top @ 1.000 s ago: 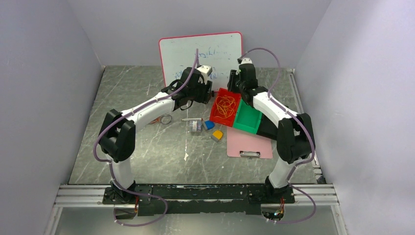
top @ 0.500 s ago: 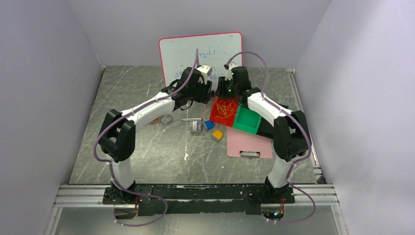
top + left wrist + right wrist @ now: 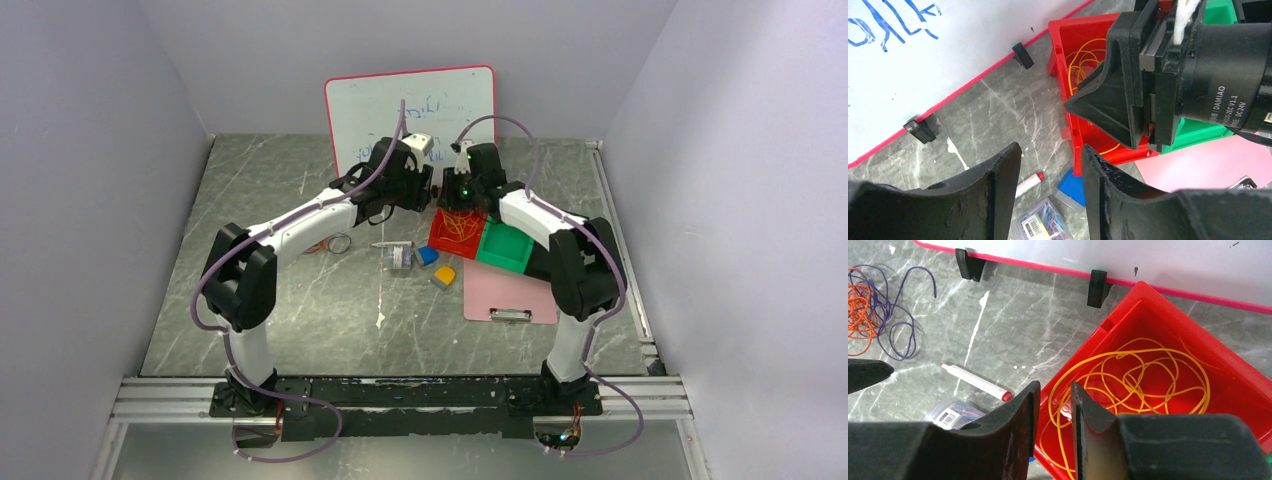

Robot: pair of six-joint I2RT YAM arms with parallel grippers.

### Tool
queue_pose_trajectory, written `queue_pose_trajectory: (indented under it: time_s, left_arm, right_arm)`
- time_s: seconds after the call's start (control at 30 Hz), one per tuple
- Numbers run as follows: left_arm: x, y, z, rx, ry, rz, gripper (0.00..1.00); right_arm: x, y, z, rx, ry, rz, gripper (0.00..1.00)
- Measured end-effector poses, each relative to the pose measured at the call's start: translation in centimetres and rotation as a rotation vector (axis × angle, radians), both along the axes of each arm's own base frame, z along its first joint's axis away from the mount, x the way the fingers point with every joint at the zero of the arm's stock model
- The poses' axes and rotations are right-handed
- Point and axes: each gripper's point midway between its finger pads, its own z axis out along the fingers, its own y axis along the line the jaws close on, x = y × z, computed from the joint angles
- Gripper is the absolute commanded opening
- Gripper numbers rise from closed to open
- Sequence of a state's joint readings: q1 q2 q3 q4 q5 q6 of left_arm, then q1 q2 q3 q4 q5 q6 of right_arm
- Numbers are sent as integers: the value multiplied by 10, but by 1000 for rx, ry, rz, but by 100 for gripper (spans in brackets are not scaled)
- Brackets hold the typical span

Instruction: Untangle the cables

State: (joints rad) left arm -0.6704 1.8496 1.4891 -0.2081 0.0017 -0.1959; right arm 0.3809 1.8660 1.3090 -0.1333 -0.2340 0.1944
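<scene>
A yellow cable (image 3: 1148, 375) lies in loose loops inside the red bin (image 3: 1128, 305). My right gripper (image 3: 1054, 395) hovers over the bin's left rim, open by a narrow gap, with a strand of the yellow cable showing below the gap and nothing clamped. Orange cable (image 3: 860, 315) and purple cable (image 3: 900, 335) lie tangled on the table to the left, seen in the top view as a small cable heap (image 3: 330, 244). My left gripper (image 3: 1050, 155) hangs open and empty just left of the red bin (image 3: 1075, 30), facing the right gripper (image 3: 462, 205).
A whiteboard (image 3: 410, 115) stands behind the bin. A green bin (image 3: 505, 250) adjoins the red one, over a pink clipboard (image 3: 510, 290). A marker (image 3: 975, 382), a box of paper clips (image 3: 1040, 222), a blue block (image 3: 1073, 185) and a yellow block (image 3: 444, 275) lie nearby.
My right gripper has swung left from beside the bins to over the red bin, and its jaws have narrowed. The left arm has stayed still.
</scene>
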Motion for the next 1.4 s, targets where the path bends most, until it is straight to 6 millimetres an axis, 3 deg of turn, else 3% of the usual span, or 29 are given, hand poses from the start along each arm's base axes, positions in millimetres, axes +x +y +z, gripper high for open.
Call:
queue_pose_trajectory:
  time_s: [0.3, 0.53, 0.9, 1.27, 1.4]
  left_arm:
    - [0, 0, 0, 2, -2, 1, 52]
    - [0, 0, 0, 2, -2, 1, 52]
    - [0, 0, 0, 2, -2, 1, 52]
    - [1, 1, 0, 4, -3, 5, 53]
    - [2, 2, 0, 8, -7, 13, 55]
  right_arm:
    - [2, 0, -6, -3, 7, -7, 9]
    - [6, -3, -5, -14, -6, -30, 2]
    - [6, -20, -14, -86, 13, -100, 0]
    - [-1, -29, -42, -143, 81, -120, 0]
    - [-2, -30, -47, -148, 92, -119, 6]
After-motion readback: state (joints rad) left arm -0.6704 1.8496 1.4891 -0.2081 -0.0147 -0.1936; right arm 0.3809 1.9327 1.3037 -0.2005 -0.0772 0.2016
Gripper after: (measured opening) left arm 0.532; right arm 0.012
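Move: My right hand, partly open over the red bin's left edge, has the raised strand of yellow cable right between its fingertips, some 2 cm below. The middle of the red bin is about 4 cm to its right, 2 cm back and 8 cm down. The blue block sits roughly 10 cm back and 4 cm left, and the marker 8 cm back and 12 cm left, both about 10 cm below. From my waiting left hand that strand is some 8 cm right, 2 cm ahead and 8 cm lower. I shut my right fingers on the yellow strand, pinching it while the hand barely shifts, about 1 cm forward. Then I carry it some 3 cm to the right, off the bin's left side, and down about 4 cm towards the bin floor, easing slightly back and rolling the hand's left side down with a small clockwise turn, fingers still shut. ##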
